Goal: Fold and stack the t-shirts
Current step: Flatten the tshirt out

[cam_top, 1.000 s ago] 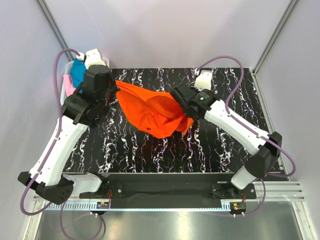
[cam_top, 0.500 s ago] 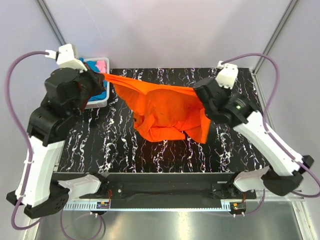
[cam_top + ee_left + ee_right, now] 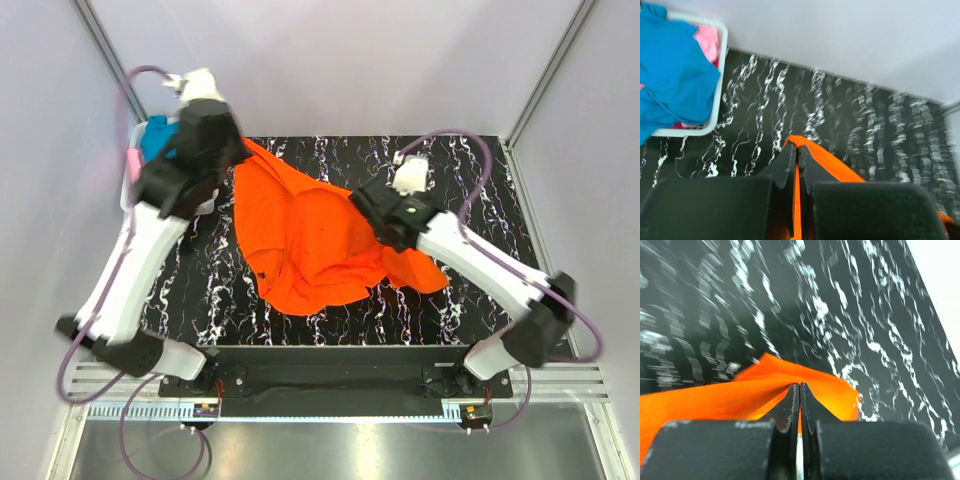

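The bright orange t-shirt [image 3: 310, 240] hangs spread between both grippers above the black marbled table. My left gripper [image 3: 236, 150] is shut on one edge of it near the table's back left; the cloth [image 3: 840, 165] is pinched between its jaws in the left wrist view. My right gripper [image 3: 372, 218] is shut on another edge near the middle; the orange cloth [image 3: 765, 385] fans out from its closed jaws. The teal-blue t-shirt [image 3: 670, 85] and the pink t-shirt [image 3: 707, 40] lie in the white basket [image 3: 717, 100].
The white basket [image 3: 128, 185] stands on the table's back left corner, partly hidden by the left arm. The black marbled table top [image 3: 480, 190] has grey enclosure walls behind it and on both sides.
Both grippers have swung inward with the orange shirt. The left one moved right, toward the table's back edge; the right one moved left and nearer. The shirt now hangs slacker and lower.
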{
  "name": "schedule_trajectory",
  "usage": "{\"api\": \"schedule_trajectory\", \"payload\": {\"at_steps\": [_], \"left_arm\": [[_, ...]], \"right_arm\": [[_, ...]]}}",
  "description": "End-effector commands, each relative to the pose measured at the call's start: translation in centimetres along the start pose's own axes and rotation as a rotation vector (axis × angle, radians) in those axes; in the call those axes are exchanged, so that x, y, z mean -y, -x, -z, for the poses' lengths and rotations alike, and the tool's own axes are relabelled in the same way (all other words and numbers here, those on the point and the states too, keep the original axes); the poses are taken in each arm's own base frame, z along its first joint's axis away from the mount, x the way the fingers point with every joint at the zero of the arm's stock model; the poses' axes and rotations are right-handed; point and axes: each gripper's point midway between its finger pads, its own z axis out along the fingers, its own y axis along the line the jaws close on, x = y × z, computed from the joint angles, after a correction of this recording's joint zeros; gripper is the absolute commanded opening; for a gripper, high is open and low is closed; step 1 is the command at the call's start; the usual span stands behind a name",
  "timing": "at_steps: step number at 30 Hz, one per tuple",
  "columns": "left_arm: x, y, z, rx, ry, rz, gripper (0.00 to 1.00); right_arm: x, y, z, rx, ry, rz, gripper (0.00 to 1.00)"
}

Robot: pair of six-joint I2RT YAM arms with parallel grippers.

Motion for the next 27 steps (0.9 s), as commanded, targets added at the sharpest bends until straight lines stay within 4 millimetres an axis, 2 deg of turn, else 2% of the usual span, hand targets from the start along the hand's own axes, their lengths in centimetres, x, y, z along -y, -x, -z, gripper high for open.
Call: {"api": "schedule_trajectory", "payload": {"at_steps": [1, 4, 6, 8, 9, 12, 14, 15, 16, 18, 19, 20, 23, 24, 26, 27], "left_arm": [[-0.7, -3.1, -5.3, -0.037, 0.135, -0.001, 0.00], [-1.8, -6.0, -8.2, -0.079, 0.235, -0.026, 0.00], [-2.6, -7.2, -9.1, -0.090, 0.291, -0.040, 0.00], [-3.6, -8.7, -10.0, -0.100, 0.354, -0.038, 0.00], [-4.4, -8.6, -10.0, -0.079, 0.398, -0.039, 0.00], [-5.4, -9.0, -10.0, -0.061, 0.447, -0.033, 0.00], [-5.5, -9.0, -9.9, -0.062, 0.451, -0.042, 0.00], [-5.5, -9.1, -10.1, -0.067, 0.450, -0.046, 0.00], [-5.4, -9.2, -10.1, -0.066, 0.451, -0.044, 0.00], [-5.6, -9.6, -10.2, -0.074, 0.456, -0.043, 0.00], [-5.7, -9.8, -10.2, -0.074, 0.461, -0.038, 0.00], [-5.8, -10.2, -10.2, -0.082, 0.463, -0.041, 0.00], [-6.1, -11.2, -10.2, -0.105, 0.466, -0.044, 0.00], [-6.2, -11.4, -10.2, -0.108, 0.465, -0.044, 0.00], [-6.5, -11.9, -10.0, -0.114, 0.471, -0.042, 0.00], [-6.7, -12.0, -9.9, -0.115, 0.477, -0.044, 0.00]], "right_arm": [[0.5, -2.7, -3.3, -0.026, -0.144, -0.015, 0.02], [0.7, -5.0, -6.6, -0.099, -0.228, -0.017, 0.00], [1.6, -6.4, -9.2, -0.150, -0.305, -0.005, 0.00], [2.4, -6.3, -10.7, -0.172, -0.351, -0.009, 0.00], [3.6, -6.3, -11.9, -0.186, -0.397, -0.014, 0.00], [5.5, -4.1, -13.2, -0.152, -0.450, -0.030, 0.00], [4.7, -2.5, -14.5, -0.122, -0.402, -0.061, 0.00], [4.6, -1.9, -14.9, -0.129, -0.374, -0.005, 0.00], [3.4, -0.9, -15.9, -0.109, -0.311, -0.049, 0.00], [1.8, -0.3, -16.8, -0.113, -0.212, 0.030, 0.00], [0.5, 0.9, -17.3, -0.077, -0.161, 0.011, 0.00], [-1.2, 0.8, -17.5, -0.099, -0.072, 0.033, 0.00], [-4.1, 1.1, -18.3, -0.132, 0.082, 0.116, 0.02], [-4.7, 0.8, -18.6, -0.143, 0.106, 0.128, 0.07], [-5.2, 1.2, -18.8, -0.132, 0.123, 0.131, 0.37], [-5.0, 1.4, -18.8, -0.123, 0.109, 0.123, 0.44]]}}
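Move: Each hand holds a piece of the orange t-shirt's upper edge. From the left hand, the shirt's spread body lies about 40 cm below, 3 cm ahead and 11 cm to the right; the bin is about 22 cm ahead and 20 cm left. From the right hand, the body is roughly 7 cm ahead, 11 cm left and 22 cm down; bare far tabletop is some 20 cm straight ahead, and the shirt's loose flap is level with that hand, 7 cm to its right. Down come both hands with the cloth: the left sinks about 18 cm towards the shirt body, edging forward and tipping its fingers down some 20 degrees, its pinch kept. The right drops a dozen centimetres, swinging rightward and clockwise, then runs forward about 10 cm towards the bare far tabletop while turning back leftward, and its fingers start to part at the end. ##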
